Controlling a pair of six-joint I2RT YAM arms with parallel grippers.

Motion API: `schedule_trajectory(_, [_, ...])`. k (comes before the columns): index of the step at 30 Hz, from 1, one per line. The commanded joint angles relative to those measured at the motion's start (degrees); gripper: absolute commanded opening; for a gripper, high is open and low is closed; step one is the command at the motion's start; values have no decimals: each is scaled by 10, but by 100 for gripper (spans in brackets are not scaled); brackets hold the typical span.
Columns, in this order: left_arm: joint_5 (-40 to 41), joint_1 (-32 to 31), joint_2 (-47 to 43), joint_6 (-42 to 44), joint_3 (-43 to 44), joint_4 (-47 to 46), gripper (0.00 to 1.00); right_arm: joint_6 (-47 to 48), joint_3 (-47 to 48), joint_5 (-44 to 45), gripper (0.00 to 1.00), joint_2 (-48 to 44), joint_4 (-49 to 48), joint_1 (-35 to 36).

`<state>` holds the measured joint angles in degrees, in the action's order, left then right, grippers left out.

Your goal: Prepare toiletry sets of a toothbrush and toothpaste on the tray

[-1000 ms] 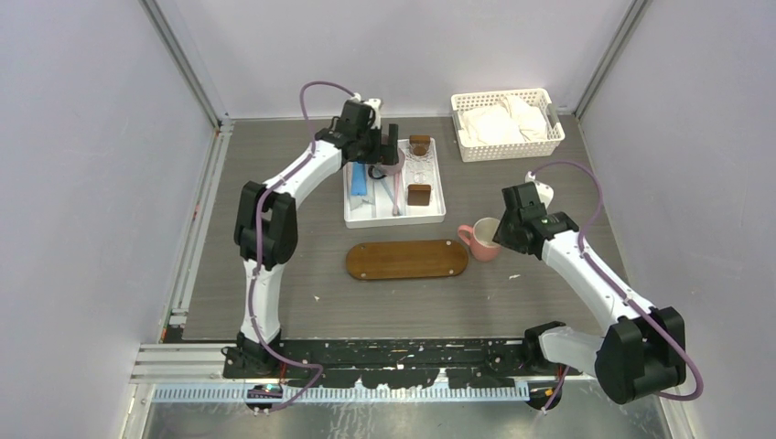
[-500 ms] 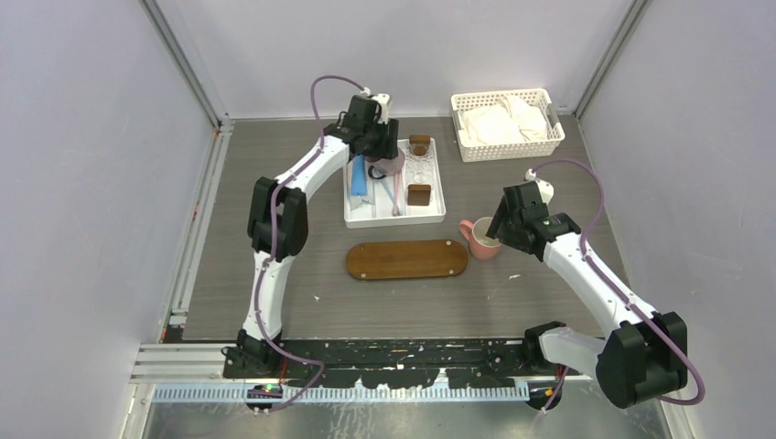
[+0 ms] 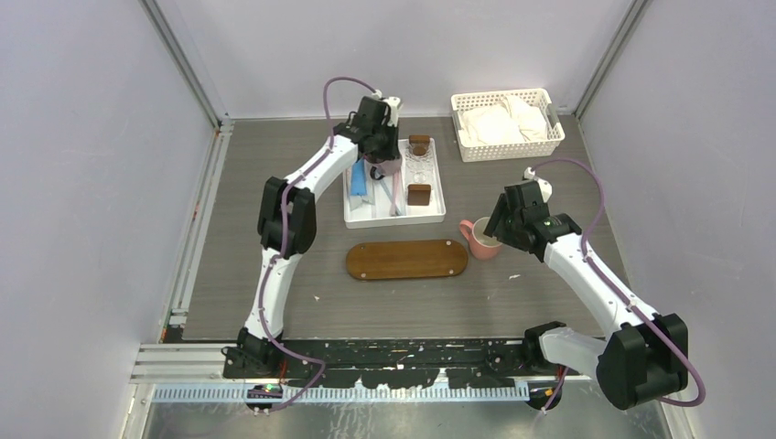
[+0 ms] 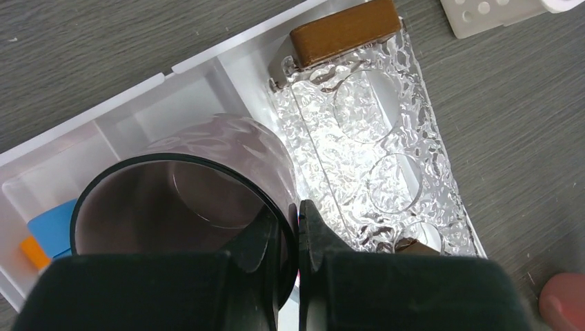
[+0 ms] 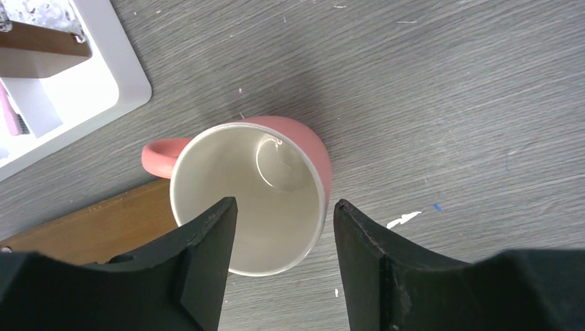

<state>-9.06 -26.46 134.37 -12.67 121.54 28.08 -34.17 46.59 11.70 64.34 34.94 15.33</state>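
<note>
The brown oval wooden tray point(image 3: 406, 259) lies bare in the middle of the table; its edge shows in the right wrist view point(image 5: 90, 227). A blue toothpaste tube point(image 3: 360, 186) and a pink toothbrush point(image 3: 396, 194) lie in the white divided tray point(image 3: 440, 203). My left gripper point(image 3: 377, 163) is shut on the rim of a translucent purple cup point(image 4: 186, 200) standing in that white tray, one finger inside and one outside point(image 4: 298, 207). My right gripper point(image 5: 286, 210) hangs open over a pink mug point(image 5: 303, 138), its jaws astride the mug's right wall.
A white lattice basket point(image 3: 506, 123) with white cloths stands at the back right. The white tray also holds two brown blocks point(image 3: 419, 194) and a clear textured holder point(image 4: 372, 138). The pink mug point(image 3: 478, 240) stands just right of the wooden tray's end.
The left gripper has shifted a little to the right over the white tray and closed on the purple cup's rim. The right gripper has opened and let go of the mug.
</note>
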Motion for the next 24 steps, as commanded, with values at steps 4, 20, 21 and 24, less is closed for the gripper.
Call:
schedule_trajectory(4, [36,4,-57,33,29,57,1,1,-4,-22,59,-15,-23,-2])
schedule_trajectory(20, [297,-9,-535,-77,-367,197,1,24,82,-57,60,-34,12,-2])
schedule_trajectory(21, [304,-9,-566,-96,-406,202,1,26,89,-65,60,-26,14,-2])
schedule_trajectory(24, [303,-10,-637,-153,-522,203,2,35,107,-92,72,-5,8,-2])
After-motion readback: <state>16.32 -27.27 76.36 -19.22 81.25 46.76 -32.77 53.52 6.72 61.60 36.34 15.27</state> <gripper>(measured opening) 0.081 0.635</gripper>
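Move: Open table left of the tray and board is where the left hand's purple mug heads, about 20 cm back, 18 cm left and 10 cm below that hand. The toothpaste lies about 8 cm left, 1 cm back; the near brown block 6 cm right, 4 cm back; the wooden board some 20 cm back, 3 cm right. From the right hand, the pink mug is 3 cm left and level, about 6 cm below. Keeping its pinch on the purple mug's rim, the left hand barely stirs at first, then sweeps back and left some 27 cm while climbing about 14 cm, out of the tray and past its left edge, turning some 25 degrees counter-clockwise. The right hand, fingers still open, rises about 5.5 cm away from the pink mug, drifting slightly left. ##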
